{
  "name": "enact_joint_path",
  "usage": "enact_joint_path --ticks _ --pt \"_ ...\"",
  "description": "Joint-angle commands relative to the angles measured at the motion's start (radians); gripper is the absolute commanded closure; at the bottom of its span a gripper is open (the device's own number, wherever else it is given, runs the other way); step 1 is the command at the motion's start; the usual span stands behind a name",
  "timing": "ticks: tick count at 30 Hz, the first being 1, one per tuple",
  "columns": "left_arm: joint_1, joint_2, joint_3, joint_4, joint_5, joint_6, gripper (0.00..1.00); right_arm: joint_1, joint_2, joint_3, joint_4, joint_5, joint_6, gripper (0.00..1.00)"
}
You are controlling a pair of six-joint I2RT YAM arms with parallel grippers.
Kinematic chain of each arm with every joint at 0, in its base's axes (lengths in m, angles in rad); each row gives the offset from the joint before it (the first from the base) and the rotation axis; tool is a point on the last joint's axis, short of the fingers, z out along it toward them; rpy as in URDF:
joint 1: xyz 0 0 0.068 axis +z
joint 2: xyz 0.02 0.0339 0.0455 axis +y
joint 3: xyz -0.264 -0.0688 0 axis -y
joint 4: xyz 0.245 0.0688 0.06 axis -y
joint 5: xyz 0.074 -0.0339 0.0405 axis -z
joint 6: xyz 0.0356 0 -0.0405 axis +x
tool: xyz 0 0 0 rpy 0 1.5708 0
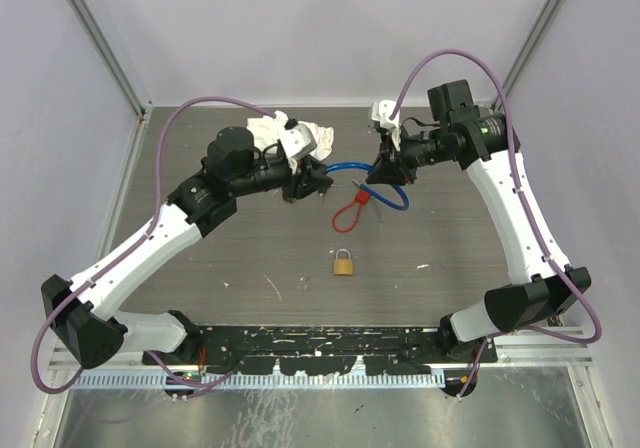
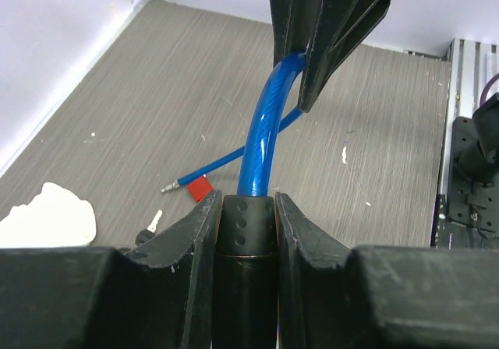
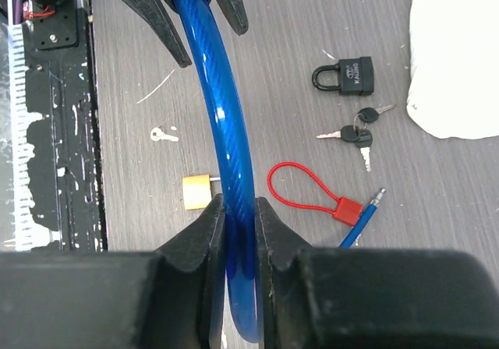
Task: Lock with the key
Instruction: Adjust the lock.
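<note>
A blue cable lock (image 1: 350,168) is held above the table between both arms. My left gripper (image 2: 245,209) is shut on its black cylinder body (image 2: 245,228). My right gripper (image 3: 239,216) is shut on the blue cable (image 3: 222,115) a short way along from there. The cable's free end with its metal pin (image 3: 368,211) hangs in the air above the table near a red tag. Three black-headed keys (image 3: 355,135) lie on the table toward the back, and a small silver key (image 3: 164,135) lies to the left. Neither gripper holds a key.
A brass padlock (image 1: 343,263) sits in the middle of the table, and a red wire-loop lock (image 1: 350,211) lies just beyond it. A black padlock (image 3: 347,76) lies near the keys. A crumpled white cloth (image 1: 290,133) is at the back.
</note>
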Motion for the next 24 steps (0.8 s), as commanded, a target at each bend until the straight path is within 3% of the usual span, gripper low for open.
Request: enact_joint_path --ticks 1,5,7,15,22,24 --pt "0.009 -0.044 0.011 0.152 0.037 -0.068 0.98 -0.016 -0.007 0.073 0.042 -0.035 0.038 0.99" --pt "0.01 -0.039 0.014 0.193 0.034 -0.122 0.78 -0.02 -0.018 0.085 0.046 -0.02 0.05 0.99" --pt "0.011 -0.048 0.015 0.216 0.016 -0.167 0.52 -0.029 -0.019 0.08 0.048 -0.009 0.054 0.99" --pt "0.012 -0.163 -0.015 0.23 -0.131 -0.25 0.02 -0.084 -0.034 0.034 0.037 -0.066 0.029 0.99" --pt "0.026 -0.332 -0.113 0.159 -0.288 -0.242 0.0 -0.098 -0.038 0.024 0.029 -0.129 0.023 0.99" --pt "0.041 -0.367 -0.161 0.147 -0.278 -0.243 0.08 -0.099 -0.041 0.023 0.017 -0.15 0.008 0.99"
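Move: Between the left fingers sits the blue lock's head, its middle about 2 cm left of the hand point, towards the palm. From this hand the red seal lies on the table about 10 cm ahead, 7 cm right and 29 cm below; the gold padlock, at that depth, some 6 cm back and 3 cm right. The right hand already pinches the blue cable, with the lock head roughly 12 cm to its left, at about its height. Lifting first with its fingers still shut on the lock head, the left hand opens wide on the way up, lets go and draws off to its left and slightly back, about 10 cm up and 7 cm left overall, its fingers tipping up some 20 degrees. The right hand keeps its pinch on the cable, rises a little, then eases about 2 cm right and slightly forward. ##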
